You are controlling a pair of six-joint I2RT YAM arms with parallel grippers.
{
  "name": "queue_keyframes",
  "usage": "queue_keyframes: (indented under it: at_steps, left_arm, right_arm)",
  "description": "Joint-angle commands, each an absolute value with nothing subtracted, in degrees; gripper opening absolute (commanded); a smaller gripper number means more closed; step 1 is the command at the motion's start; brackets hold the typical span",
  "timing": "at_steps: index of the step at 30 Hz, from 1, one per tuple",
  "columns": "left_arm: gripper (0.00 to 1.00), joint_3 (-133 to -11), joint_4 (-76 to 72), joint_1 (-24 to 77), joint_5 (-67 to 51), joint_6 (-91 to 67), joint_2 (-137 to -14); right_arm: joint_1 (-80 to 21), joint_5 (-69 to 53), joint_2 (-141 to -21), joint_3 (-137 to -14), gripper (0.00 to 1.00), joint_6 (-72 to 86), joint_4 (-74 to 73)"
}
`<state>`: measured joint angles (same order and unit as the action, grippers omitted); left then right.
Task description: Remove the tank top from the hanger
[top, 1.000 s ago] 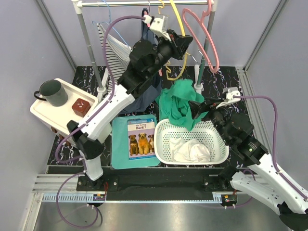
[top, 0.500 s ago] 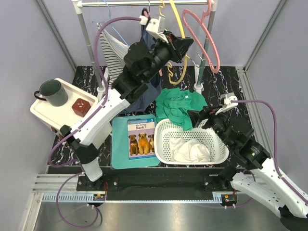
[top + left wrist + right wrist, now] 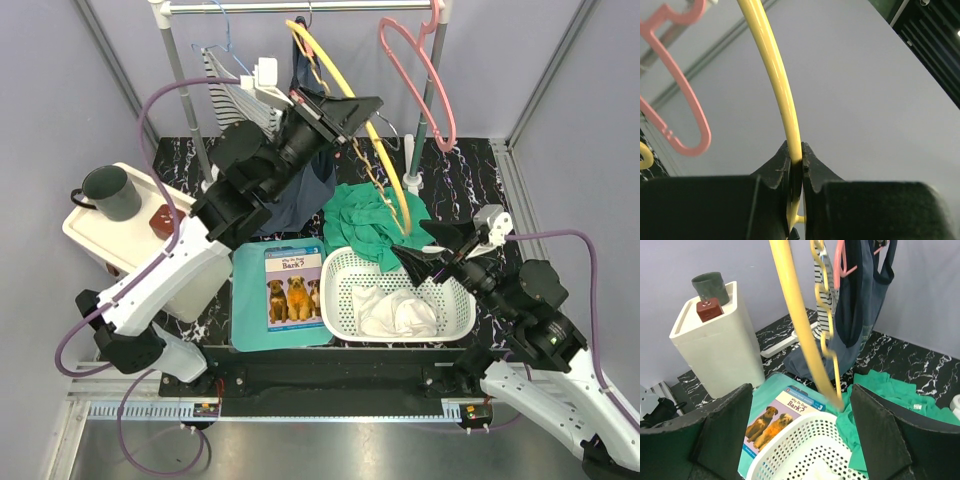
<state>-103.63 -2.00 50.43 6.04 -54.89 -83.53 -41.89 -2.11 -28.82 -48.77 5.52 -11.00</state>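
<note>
The green tank top (image 3: pixel 375 225) lies crumpled on the table behind the basket, one edge draped over the basket rim; it shows again in the right wrist view (image 3: pixel 890 390). A bare yellow hanger (image 3: pixel 378 155) slants down over it, with its lower end just above the cloth. My left gripper (image 3: pixel 352 103) is shut on the hanger's upper arm. In the left wrist view the jaws (image 3: pixel 796 155) pinch the yellow hanger (image 3: pixel 782 90). My right gripper (image 3: pixel 425 248) hovers open over the basket's far rim. Nothing sits between its fingers (image 3: pixel 800 390), and the hanger (image 3: pixel 795 305) hangs in front of them.
A white basket (image 3: pixel 340 290) holds a white cloth (image 3: pixel 395 310). Left of it a dog book (image 3: pixel 293 285) lies on a teal mat (image 3: pixel 250 300). A white box (image 3: pixel 100 235) carries a mug (image 3: pixel 108 192) and a red cube (image 3: pixel 165 220). The rack holds a pink hanger (image 3: pixel 432 85), a striped garment (image 3: pixel 232 95) and a navy garment (image 3: pixel 300 205).
My left arm swung the yellow hanger out from the rail toward the front. The green top sank from a raised bunch to a crumpled heap on the table. My right gripper pulled back nearer.
</note>
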Motion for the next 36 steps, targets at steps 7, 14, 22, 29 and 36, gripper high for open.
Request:
queue_keyframes:
  at_steps: [7,14,22,29,36]
  left_arm:
    - [0.00,-96.8,-7.0,54.8,11.4,-70.8,-81.1]
    - [0.00,-93.9,-9.5,57.4,13.4,-71.0,-80.9]
    - [0.48,-94.0,-14.4,58.2,1.9,-54.8,-82.4]
    - [0.75,-75.5,-25.3,58.5,-2.7,-49.6,-71.7]
    - [0.76,-65.1,-13.9,60.3,-3.6,-37.1,-54.3]
  right_arm:
    - [-42.0,-4.5,-28.8,-51.2,0.41,2.6,-8.3]
    - [-41.9,-4.0,-22.9,-47.1,0.00,7.7,-9.0]
    - [-41.9,-2.3,-18.0,-52.4,0.00,17.0,-18.8]
    - [-41.9,3.9,-18.0,-60.0,0.00,21.0,-32.0]
    - [-41.9,7.7,-33.5,-72.8,0.00,25.2,-41.8]
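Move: The right hand waits open, fingers pointing forward and left, with the yellow hanger's lower end some 3 cm ahead, 2 cm left and 3 cm above it. From that hand, the fallen green tank top lies about 18 cm ahead, 1 cm left, and the white basket's middle is roughly level with it and 5 cm right, both some 32 cm below. The left hand still grips the hanger higher up; the right fingers are about 10 cm back, 9 cm right and 20 cm below it. The right fingers close on the yellow hanger's lower part, staying nearly in place while the left hand brings the hanger down and to the right, tipping downward about 15 degrees. The left then opens, lets go and withdraws back, also down and left, about 10 cm. The right keeps its pinch and draws the hanger back and right, some 6 cm each way, rising a little. ##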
